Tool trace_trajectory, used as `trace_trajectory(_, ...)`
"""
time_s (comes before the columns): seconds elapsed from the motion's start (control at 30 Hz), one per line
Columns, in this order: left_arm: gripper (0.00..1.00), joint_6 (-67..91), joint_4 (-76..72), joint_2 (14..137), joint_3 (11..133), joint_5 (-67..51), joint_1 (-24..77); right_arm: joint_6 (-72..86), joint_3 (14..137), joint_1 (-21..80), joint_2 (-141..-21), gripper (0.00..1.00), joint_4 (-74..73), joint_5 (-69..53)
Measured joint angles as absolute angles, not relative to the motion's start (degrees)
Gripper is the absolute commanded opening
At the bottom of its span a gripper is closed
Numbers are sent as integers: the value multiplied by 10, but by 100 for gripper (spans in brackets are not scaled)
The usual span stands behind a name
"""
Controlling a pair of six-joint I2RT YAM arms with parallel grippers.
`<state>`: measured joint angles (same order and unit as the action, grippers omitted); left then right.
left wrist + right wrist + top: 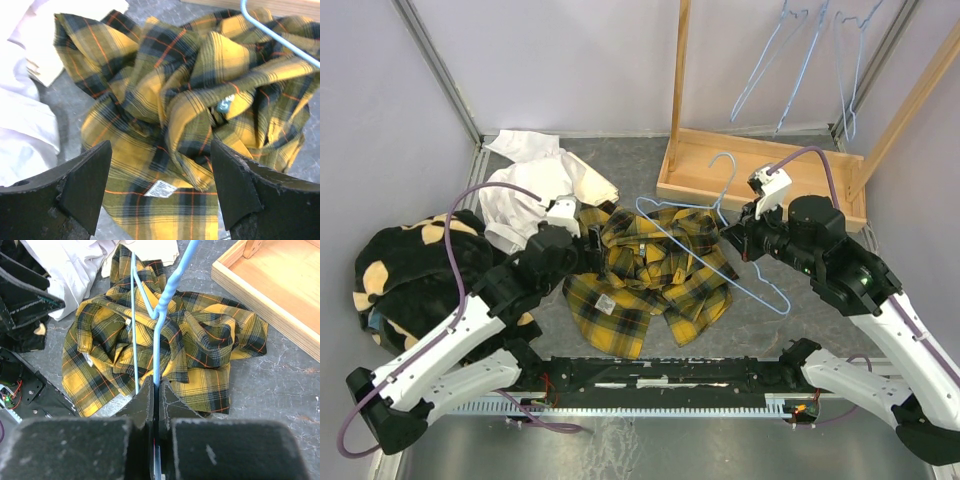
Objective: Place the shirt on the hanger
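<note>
The yellow and black plaid shirt (650, 275) lies crumpled on the grey table between the two arms. A light-blue wire hanger (725, 190) is held tilted in the air over its right half, hook toward the wooden tray. My right gripper (156, 382) is shut on the hanger (162, 315), pinching one wire high above the shirt (210, 345). My left gripper (161, 150) hangs open over the shirt's left part (165, 100), with a small white label (161, 188) between its fingers and nothing held. A piece of the hanger (280, 42) crosses that view's top right.
A plain white garment (535, 185) lies behind the left gripper. A black fleece with tan patches (410, 270) is heaped at the left. A wooden tray with uprights (760, 175) stands at the back right, with spare hangers (800, 60) hanging above it.
</note>
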<state>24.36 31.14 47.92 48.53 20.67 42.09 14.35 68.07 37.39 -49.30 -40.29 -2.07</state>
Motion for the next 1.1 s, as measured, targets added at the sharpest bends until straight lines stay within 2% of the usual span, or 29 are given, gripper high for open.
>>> trace_trajectory(0.3, 84, 326, 292, 469, 436, 276, 529, 143, 672, 374, -498, 0, -402, -22)
trace_trajectory(0.6, 78, 376, 245, 501, 387, 295, 538, 144, 665, 374, -498, 0, -403, -24)
trace_trajectory(1.0, 63, 383, 174, 521, 343, 299, 538, 150, 653, 374, -499, 0, -402, -26)
trace_trajectory(1.1, 56, 383, 154, 523, 317, 298, 538, 152, 651, 374, -501, 0, -398, -28)
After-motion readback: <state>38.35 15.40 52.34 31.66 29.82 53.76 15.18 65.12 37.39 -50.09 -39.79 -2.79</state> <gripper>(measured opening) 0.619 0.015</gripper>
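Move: The near-left fold of the crumpled plaid shirt lies about 3 cm ahead, 5 cm right and 15 cm below the open left hand. The shirt's white label is roughly 5 cm back, 1 cm right and 19 cm below that hand. From the right hand, still holding the hanger, the fold is some 3 cm ahead, 25 cm left and 26 cm below. Left hand sinks some 9 cm, veering right towards the shirt fold, fingers part-closing; right lowers the held hanger slightly. ##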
